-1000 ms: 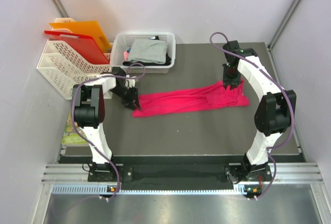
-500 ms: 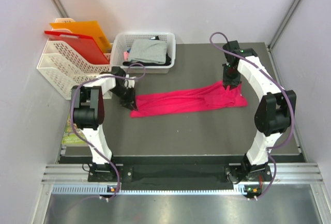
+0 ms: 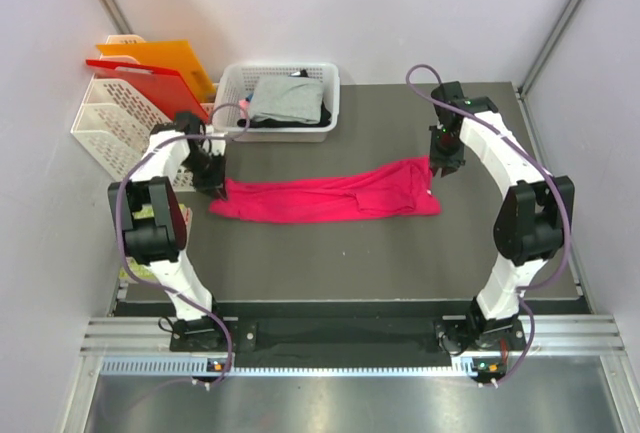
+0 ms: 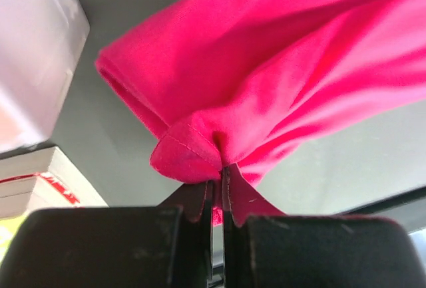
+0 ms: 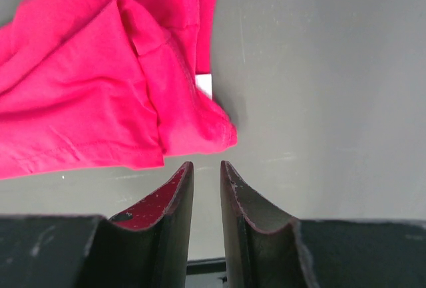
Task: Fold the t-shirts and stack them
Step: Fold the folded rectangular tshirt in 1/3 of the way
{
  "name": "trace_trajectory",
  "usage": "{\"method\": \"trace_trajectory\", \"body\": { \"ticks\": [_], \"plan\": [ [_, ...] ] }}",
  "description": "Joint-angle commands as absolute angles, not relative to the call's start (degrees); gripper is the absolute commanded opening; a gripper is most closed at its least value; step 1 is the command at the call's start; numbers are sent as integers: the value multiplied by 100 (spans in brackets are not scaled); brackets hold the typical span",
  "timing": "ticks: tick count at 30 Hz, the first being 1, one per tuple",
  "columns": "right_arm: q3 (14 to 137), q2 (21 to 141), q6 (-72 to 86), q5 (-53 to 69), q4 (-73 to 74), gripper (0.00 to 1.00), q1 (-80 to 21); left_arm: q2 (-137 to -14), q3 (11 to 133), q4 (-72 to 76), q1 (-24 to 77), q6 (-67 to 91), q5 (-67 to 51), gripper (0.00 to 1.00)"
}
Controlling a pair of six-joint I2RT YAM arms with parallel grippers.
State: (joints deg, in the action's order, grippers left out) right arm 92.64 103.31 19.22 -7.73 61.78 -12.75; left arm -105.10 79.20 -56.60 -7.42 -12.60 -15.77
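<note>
The pink-red t-shirt (image 3: pixel 320 195) lies stretched in a long band across the middle of the dark table. My left gripper (image 3: pixel 212 179) is shut on its left end, and in the left wrist view the cloth (image 4: pixel 279 68) is pinched between the jaws of my left gripper (image 4: pixel 216 185). My right gripper (image 3: pixel 441 160) hangs just past the shirt's right end. In the right wrist view my right gripper (image 5: pixel 205 165) is slightly open and empty, with the shirt (image 5: pixel 86 102) and its white tag (image 5: pixel 204 86) just ahead. The grey t-shirt (image 3: pixel 285 98) lies on the black one (image 3: pixel 322 113) in the white basket (image 3: pixel 280 68).
A white file rack (image 3: pixel 115 123) with an orange folder (image 3: pixel 165 58) and a red folder (image 3: pixel 140 78) stands at the back left, close to my left arm. A white container (image 4: pixel 33 48) shows at the left of the left wrist view.
My left gripper has pulled the shirt's left end to the left, and the whole shirt slid that way. My right gripper has stayed about where it was.
</note>
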Motion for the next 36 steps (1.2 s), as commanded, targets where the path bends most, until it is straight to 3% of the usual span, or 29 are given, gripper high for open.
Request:
{"method": "trace_trajectory", "body": {
  "ticks": [1,8,18,36],
  "plan": [
    [9123,9967,1986,-677,5968,23,-1345,-10300,9042,-6318,-397,-1169,-2109,0],
    [8842,9686,1986,-685,5871,23,-1353,-10800,10317,-6802,640,-967,-2224,0],
    [8403,9378,1978,-703,5748,23,-1327,-11408,10898,-7198,1950,-853,-2188,0],
    [8121,9176,1872,-545,5625,22,-1178,-12225,11382,-7216,2979,-659,-1969,0]
  ]
}}
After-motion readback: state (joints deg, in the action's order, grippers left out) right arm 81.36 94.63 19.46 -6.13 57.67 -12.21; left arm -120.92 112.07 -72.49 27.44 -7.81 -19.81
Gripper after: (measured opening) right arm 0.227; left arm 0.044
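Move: The left hand keeps hold of the t-shirt's left end, roughly 6 cm above the table; the place it is taken to, about a third of the way along the shirt, lies some 24 cm to its right and level fore-and-aft. From this hand, the white bin is about 23 cm ahead and 14 cm right, the large basket 16 cm ahead and 17 cm left, the books 12 cm back and 17 cm left. From the right hand, that fold place is about 31 cm left, 4 cm back and 12 cm below. Up some 10 cm and a little forward first, then in a quick arc to the right, drawing back and sinking halfway down again, the left hand carries the pinched end of the shirt about 24 cm inward over the cloth, turning some 30 degrees clockwise with its fingers kept shut. The right hand, empty and part-open, eases back about 3 cm above the table by the shirt's right end. ##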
